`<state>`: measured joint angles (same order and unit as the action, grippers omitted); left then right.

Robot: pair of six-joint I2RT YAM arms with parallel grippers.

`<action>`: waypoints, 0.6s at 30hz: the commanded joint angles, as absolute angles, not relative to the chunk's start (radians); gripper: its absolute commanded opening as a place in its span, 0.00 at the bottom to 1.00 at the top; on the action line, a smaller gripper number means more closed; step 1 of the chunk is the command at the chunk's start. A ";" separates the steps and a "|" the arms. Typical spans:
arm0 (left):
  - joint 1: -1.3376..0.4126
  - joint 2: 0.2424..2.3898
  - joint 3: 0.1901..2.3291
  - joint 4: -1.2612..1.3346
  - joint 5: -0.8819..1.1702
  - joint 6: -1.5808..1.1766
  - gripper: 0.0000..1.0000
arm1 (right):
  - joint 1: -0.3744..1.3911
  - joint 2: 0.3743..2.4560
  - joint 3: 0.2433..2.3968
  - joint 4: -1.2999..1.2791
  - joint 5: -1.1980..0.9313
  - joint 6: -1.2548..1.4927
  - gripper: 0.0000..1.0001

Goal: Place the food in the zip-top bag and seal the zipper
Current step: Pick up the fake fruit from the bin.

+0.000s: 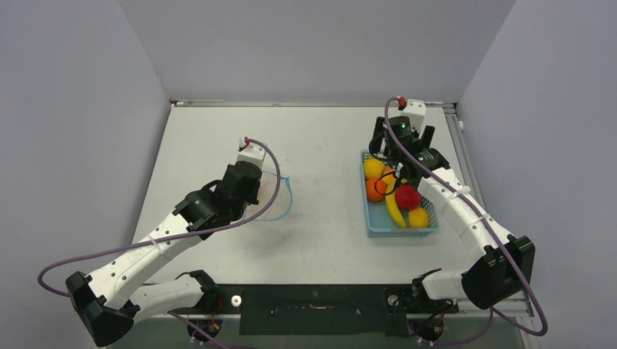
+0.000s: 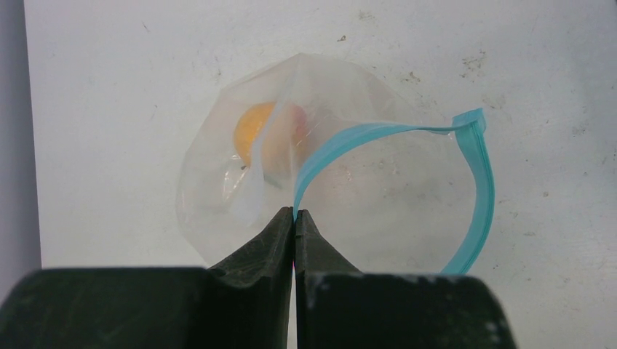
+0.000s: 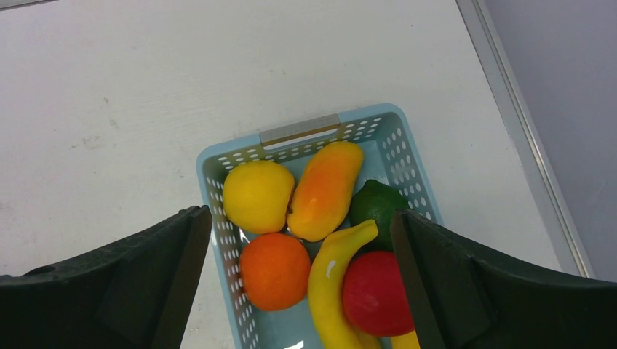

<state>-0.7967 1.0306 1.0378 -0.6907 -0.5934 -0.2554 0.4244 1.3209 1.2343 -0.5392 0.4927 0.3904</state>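
Observation:
My left gripper [image 2: 294, 214] is shut on the light blue zipper [image 2: 480, 189] of the clear zip-top bag [image 2: 218, 196], pinching the strip so the mouth bows open in a loop. One orange-yellow fruit [image 2: 255, 131] lies inside the bag. My right gripper [image 3: 298, 212] hangs open over the basket, its fingers to either side of the food. There I see a yellow round [image 3: 257, 195], an orange-yellow piece [image 3: 324, 189], a green one [image 3: 375, 203], an orange [image 3: 275, 270], a banana [image 3: 331, 283] and a red one [image 3: 375, 291].
The light blue mesh basket [image 1: 378, 227] sits at the right of the table, close to the metal edge rail [image 3: 520, 131]. The bag [image 1: 280, 196] hangs left of centre over the white tabletop. Grey walls close in the table on three sides.

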 commanded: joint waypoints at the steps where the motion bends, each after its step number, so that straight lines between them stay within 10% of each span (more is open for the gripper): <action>1: -0.791 1.010 1.046 -0.640 -0.582 -0.262 0.00 | 0.388 1.337 1.211 -0.490 0.469 0.431 1.00; 18: -0.792 1.005 1.048 -0.637 -0.564 -0.259 0.00 | 0.334 1.326 1.061 -0.577 0.539 0.566 0.95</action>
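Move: The red apple in the basket is some 18 cm below the open right hand, about 7 cm to its right and 3 cm back. At nearly the same depth, the banana is about 3 cm right and 2 cm back, the green avocado some 9 cm right and 4 cm ahead, and the orange about 3 cm left and 2 cm ahead. From the left hand the apple is roughly 46 cm right, 8 cm ahead and 17 cm below. Down, with a lesser drift to the right, the right hand sinks about 7.5 cm over the basket towards the red apple and banana, easing back slightly near the end. Its fingers stay wide open, while the wrist tips further down and turns clockwise, each by somewhat under 10 degrees; nothing is touched yet. ##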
